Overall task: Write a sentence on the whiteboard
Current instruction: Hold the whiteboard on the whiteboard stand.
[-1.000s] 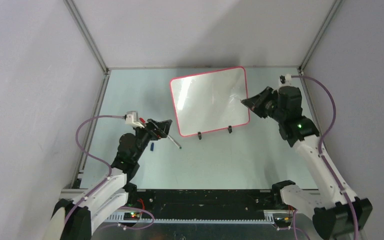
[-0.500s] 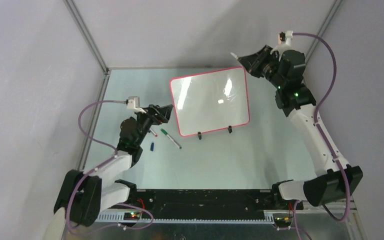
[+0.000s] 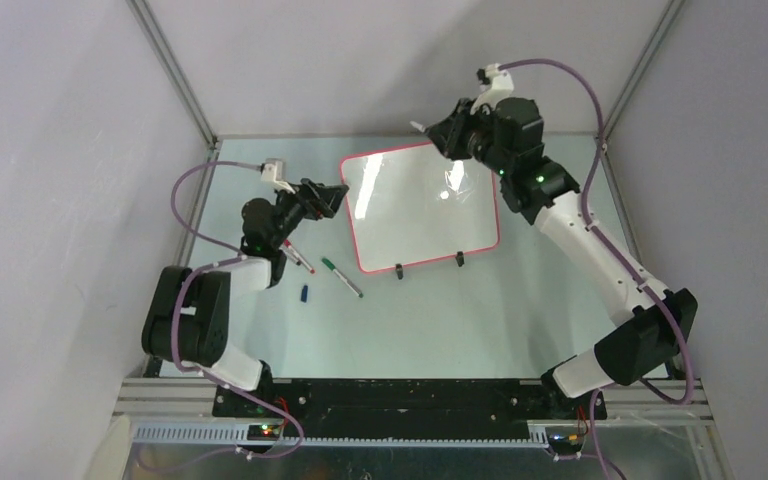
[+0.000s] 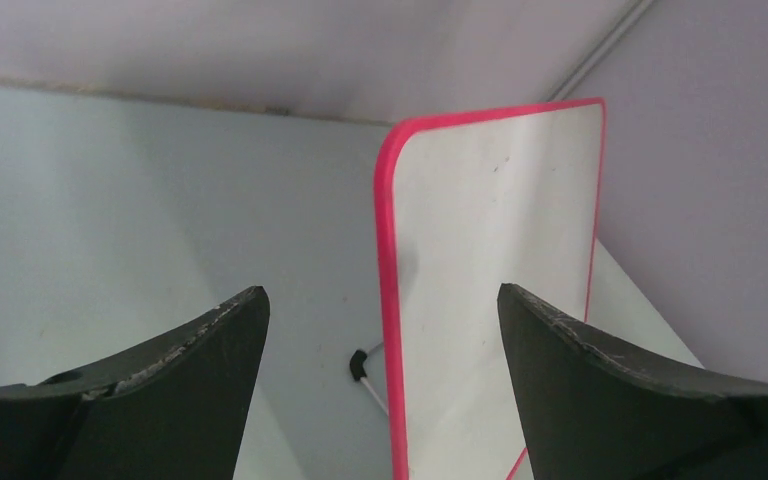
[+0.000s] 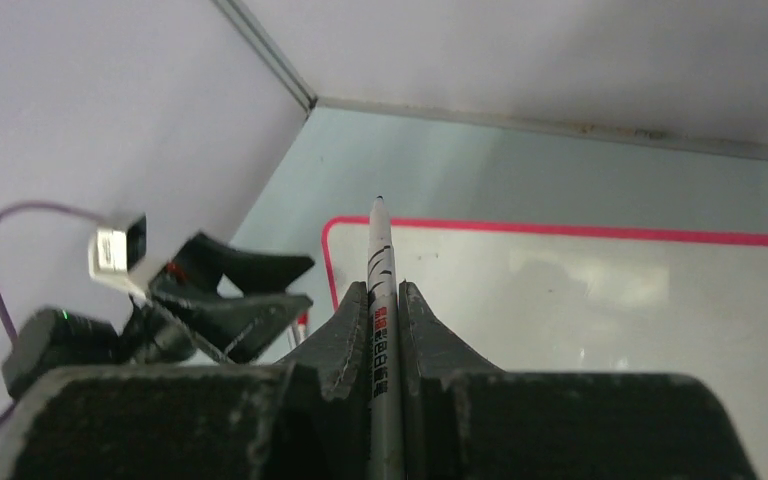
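The whiteboard (image 3: pixel 415 210) with its thin red frame stands tilted on two black feet at the table's far middle. Its face is blank; no sentence shows. It also shows in the left wrist view (image 4: pixel 495 290) and the right wrist view (image 5: pixel 600 300). My right gripper (image 3: pixel 440 130) is above the board's top edge, shut on a white marker (image 5: pixel 380 280) whose uncapped tip points toward the board's top left corner. My left gripper (image 3: pixel 332 197) is open and empty just left of the board's left edge, its jaws straddling that edge in the left wrist view (image 4: pixel 382 310).
Three loose markers lie left of the board: a red-and-white one (image 3: pixel 298 257), a white one with a dark end beside it, and a green-capped one (image 3: pixel 342 278). A small blue cap (image 3: pixel 304 293) lies near them. Metal frame posts and grey walls enclose the table on three sides.
My right arm has swung up and left, from the board's right side to above its top edge. My left gripper has risen and moved away from the markers toward the board's left edge.
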Robot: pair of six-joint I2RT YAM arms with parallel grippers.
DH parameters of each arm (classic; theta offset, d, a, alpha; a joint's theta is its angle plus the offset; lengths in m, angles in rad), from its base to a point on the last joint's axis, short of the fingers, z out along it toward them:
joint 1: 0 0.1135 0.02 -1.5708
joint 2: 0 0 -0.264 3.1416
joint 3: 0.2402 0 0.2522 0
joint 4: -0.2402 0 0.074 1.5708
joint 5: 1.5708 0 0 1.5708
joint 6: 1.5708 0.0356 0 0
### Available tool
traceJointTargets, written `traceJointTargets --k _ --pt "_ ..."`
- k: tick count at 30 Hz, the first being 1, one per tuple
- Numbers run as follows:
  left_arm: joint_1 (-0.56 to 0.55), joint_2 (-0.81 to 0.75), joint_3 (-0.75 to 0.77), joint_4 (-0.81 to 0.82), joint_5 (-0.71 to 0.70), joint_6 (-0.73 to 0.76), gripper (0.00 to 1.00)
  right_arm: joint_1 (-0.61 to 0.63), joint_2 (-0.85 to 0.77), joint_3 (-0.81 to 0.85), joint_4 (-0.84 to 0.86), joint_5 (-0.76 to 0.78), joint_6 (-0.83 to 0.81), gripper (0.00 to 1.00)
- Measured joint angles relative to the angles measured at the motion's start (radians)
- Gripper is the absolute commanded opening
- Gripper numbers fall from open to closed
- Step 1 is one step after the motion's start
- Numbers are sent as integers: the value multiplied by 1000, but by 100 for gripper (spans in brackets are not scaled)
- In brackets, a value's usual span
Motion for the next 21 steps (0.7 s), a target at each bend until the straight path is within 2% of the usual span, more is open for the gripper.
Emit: traceJointTargets --k 5,7,13,17,19,21 --pt "16 105 106 36 125 -14 86 40 -13 -108 22 39 -51 0" --pt "16 133 122 43 153 -24 79 34 -13 -132 21 45 -61 0" --pt "16 198 145 50 212 -68 49 24 -31 -156 21 58 -81 0" --pt "16 206 145 62 250 -101 35 24 -56 -164 20 60 -95 0" --pt "16 210 145 79 270 -118 20 23 -71 -168 19 61 -100 0" --pt "19 214 145 89 287 -135 10 23 -85 -174 16 63 -106 0"
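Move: The whiteboard's left edge, at the height where the open left fingers will take it, stands about 4 cm to that hand's right, 1 cm ahead and 1 cm below. On the table some 17 cm below, the green marker lies about 8 cm back and 1 cm right, the red marker 3 cm back and 10 cm left. From the right hand, which already holds a marker, the whiteboard's middle is roughly 6 cm ahead, 2 cm left and 22 cm below. The left fingers close from nearly wide open and pinch the whiteboard's left edge below its top corner, one finger behind the board and one in front. To get there the hand slides about 4 cm right, nosing forward and then easing back and slightly down, while turning some 15 degrees clockwise. The right hand, keeping its marker, sinks about 6 cm towards the board, then creeps up and back a little. ##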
